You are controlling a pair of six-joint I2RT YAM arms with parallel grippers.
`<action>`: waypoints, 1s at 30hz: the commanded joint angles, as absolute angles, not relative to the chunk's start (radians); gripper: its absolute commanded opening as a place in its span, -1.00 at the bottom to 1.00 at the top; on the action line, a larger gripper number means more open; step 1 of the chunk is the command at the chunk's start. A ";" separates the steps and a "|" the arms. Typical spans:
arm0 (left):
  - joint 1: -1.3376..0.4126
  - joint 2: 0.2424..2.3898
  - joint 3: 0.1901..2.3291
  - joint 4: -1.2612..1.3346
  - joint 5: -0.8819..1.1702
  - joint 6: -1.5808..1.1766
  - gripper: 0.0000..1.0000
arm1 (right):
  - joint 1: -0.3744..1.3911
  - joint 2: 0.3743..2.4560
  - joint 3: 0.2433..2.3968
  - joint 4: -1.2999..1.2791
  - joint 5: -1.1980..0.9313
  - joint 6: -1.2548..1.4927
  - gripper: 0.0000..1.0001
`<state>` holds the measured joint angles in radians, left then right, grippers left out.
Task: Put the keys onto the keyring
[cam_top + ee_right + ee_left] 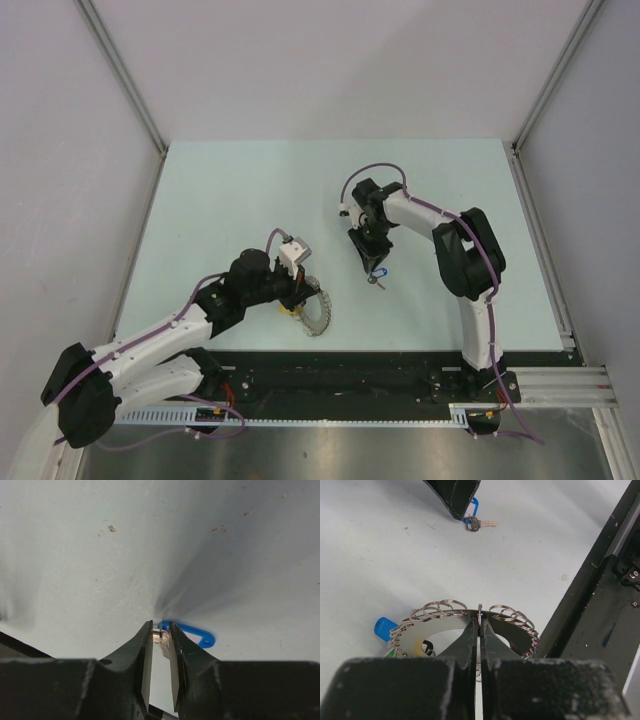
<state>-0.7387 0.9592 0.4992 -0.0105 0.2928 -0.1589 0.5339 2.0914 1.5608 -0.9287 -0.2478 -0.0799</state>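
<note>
The keyring (318,310) hangs from my left gripper near the table's front edge, a wide silver band (415,635) with small split rings round its rim. My left gripper (480,622) is shut on its far rim, at one upright split ring. Blue (384,628) and other tags hang at the band's left side. A key with a blue tag (481,524) lies on the table further back. My right gripper (160,634) points down at it, and its two fingertips are closing on the metal head (161,636). The blue tag (197,632) sticks out to the right behind them.
The pale green table (250,200) ends at a black rail (600,605) just in front of the keyring. Grey walls stand along the table's left, back and right sides. The two arms stay apart, with a short gap of table between keyring and key.
</note>
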 commanded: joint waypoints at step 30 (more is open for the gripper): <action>-0.732 0.933 0.522 0.014 0.331 -0.144 -0.99 | 0.575 2.080 1.615 -0.989 -0.160 -0.113 -1.00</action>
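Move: Just behind the right fingertips, about 2 cm back, 1 cm to their right and 1 cm below, lies the middle of the loose key. Its blue tag sits level with the tips, some 2 cm to the right and also 1 cm down. The held keyring is about 13 cm back, 10 cm left and 8 cm higher. From the left hand, the key lies about 9 cm ahead, 12 cm right and 12 cm below. Staying low at the key, the right hand makes a small half-centimetre rise to its left, then eases right and down about 1 cm and slightly back, its fingers tipping some 5 degrees nearer to vertical. Late on, the slightly open fingers close nearly shut where the key's head meets the blue tag. The left hand stays still and keeps its grip on the keyring. ##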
